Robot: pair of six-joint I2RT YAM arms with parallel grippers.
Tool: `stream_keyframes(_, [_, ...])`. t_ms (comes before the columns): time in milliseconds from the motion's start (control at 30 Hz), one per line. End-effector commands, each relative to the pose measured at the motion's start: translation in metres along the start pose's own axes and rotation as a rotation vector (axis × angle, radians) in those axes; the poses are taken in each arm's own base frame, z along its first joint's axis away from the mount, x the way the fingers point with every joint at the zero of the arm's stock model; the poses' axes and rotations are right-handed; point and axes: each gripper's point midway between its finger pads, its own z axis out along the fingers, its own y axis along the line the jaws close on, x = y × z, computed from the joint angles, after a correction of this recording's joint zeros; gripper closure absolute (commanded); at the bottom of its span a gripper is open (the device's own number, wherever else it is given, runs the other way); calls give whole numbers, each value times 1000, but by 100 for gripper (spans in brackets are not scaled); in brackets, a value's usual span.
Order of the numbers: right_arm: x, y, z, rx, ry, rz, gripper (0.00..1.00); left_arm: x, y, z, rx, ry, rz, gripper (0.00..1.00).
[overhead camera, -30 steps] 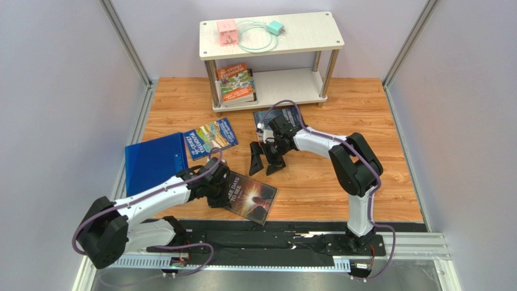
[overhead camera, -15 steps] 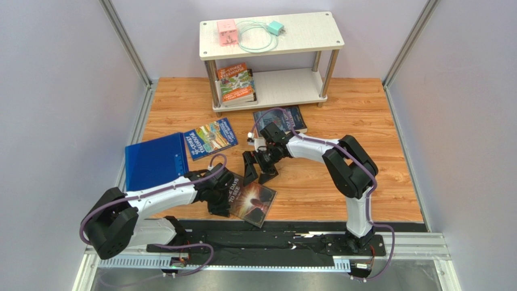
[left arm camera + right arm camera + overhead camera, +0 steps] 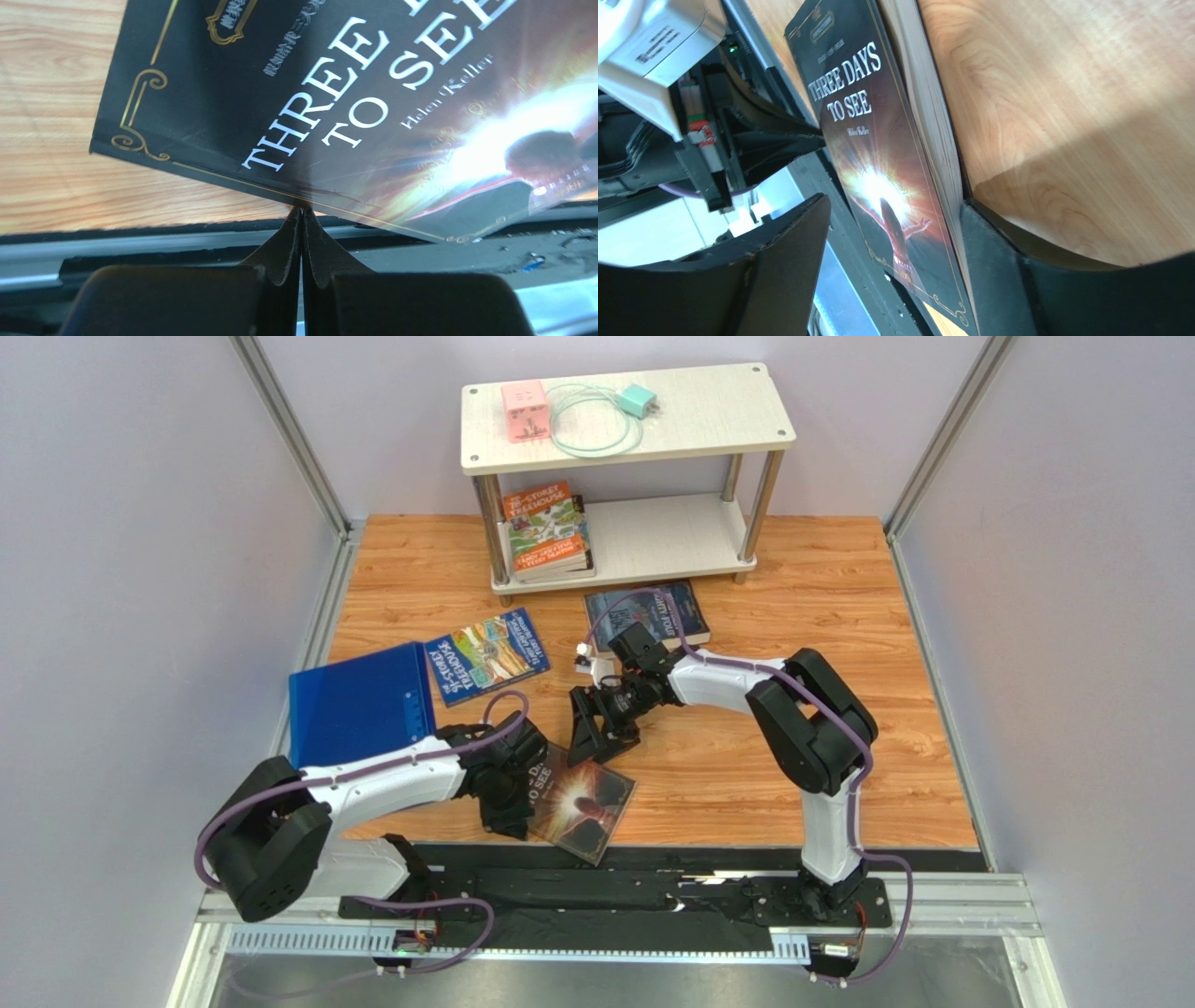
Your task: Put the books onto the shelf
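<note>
The black book "Three Days to See" [image 3: 589, 805] [image 3: 337, 91] [image 3: 878, 161] is tipped up on one edge near the table's front. My left gripper [image 3: 516, 791] [image 3: 302, 210] is shut, its tips pressed against the book's lower edge. My right gripper [image 3: 598, 737] [image 3: 892, 203] is open and straddles the book's far edge: one finger [image 3: 997, 273] rests against the page side, the other stands off the cover. An orange book [image 3: 547, 529] lies on the shelf's [image 3: 701, 423] lower board. A blue cartoon book [image 3: 487, 654] and a dark blue-grey book [image 3: 648, 613] lie on the wooden floor.
A blue folder [image 3: 358, 707] lies at the left. A pink box [image 3: 523, 409] and a teal plug [image 3: 638, 401] with its cable sit on the shelf's top board. A black strip and metal rail [image 3: 673, 889] run along the front edge.
My right gripper has come left and nearer, onto the black book, and its jaws have narrowed. The left gripper has pushed the book's edge, and the book has shifted slightly and tipped up.
</note>
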Motion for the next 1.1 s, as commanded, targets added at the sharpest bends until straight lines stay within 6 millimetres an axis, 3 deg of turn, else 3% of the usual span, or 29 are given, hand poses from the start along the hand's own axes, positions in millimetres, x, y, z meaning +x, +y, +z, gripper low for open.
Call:
stream_keyframes(0, [27, 44, 5, -219, 125, 4, 32, -46, 0, 9, -77, -202, -25, 100])
stream_keyframes(100, [26, 46, 5, -235, 128, 1, 36, -51, -2, 11, -94, -211, -25, 100])
stream_keyframes(267, [24, 51, 3, -248, 118, -29, 33, -61, -12, 14, -78, -234, -27, 100])
stream_keyframes(600, [35, 37, 16, -197, 171, 2, 33, -95, -42, -12, -7, -369, -31, 100])
stream_keyframes(667, [37, 35, 18, -187, 178, 3, 53, -98, -42, -19, 19, -405, -46, 100])
stream_keyframes(733, [37, 31, 20, -179, 184, 15, 88, -100, -42, -29, 45, -432, -53, 100])
stream_keyframes(900, [27, 26, 21, -130, 136, 10, 98, -97, -25, -50, 38, -484, -48, 100])
stream_keyframes(1000, [5, 29, 14, -127, 52, 0, 100, -97, -12, -75, 27, -541, -40, 86])
stream_keyframes(1033, [-5, 27, 8, -122, 15, 4, 100, -94, -5, -82, 12, -548, -38, 62])
stream_keyframes(1067, [-14, 28, 3, -118, -15, -8, 100, -98, -5, -93, 21, -582, -42, 53])
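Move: Against the closed left fingertips at table height rests the near long edge of Three Days to See; the book's middle is about 5 cm ahead and 4 cm right. From there the small treehouse book lies some 24 cm ahead and 5 cm left, the blue folder about 13 cm ahead and 21 cm left. The open right hand has the book's middle about 5 cm back, 4 cm left and 4 cm below, and the dark blue book roughly 21 cm ahead and 9 cm right. Bracing its shut fingertips at the near edge of Three Days to See, the left hand stays almost in place at first, then swings forward about 8 cm and up 6 cm over the cover, its fingers starting to part. The right hand rises about 2 cm, then draws back towards the base to some 3 cm in all and sinks again, shutting its fingers on the cover and pages at the book's edge. ##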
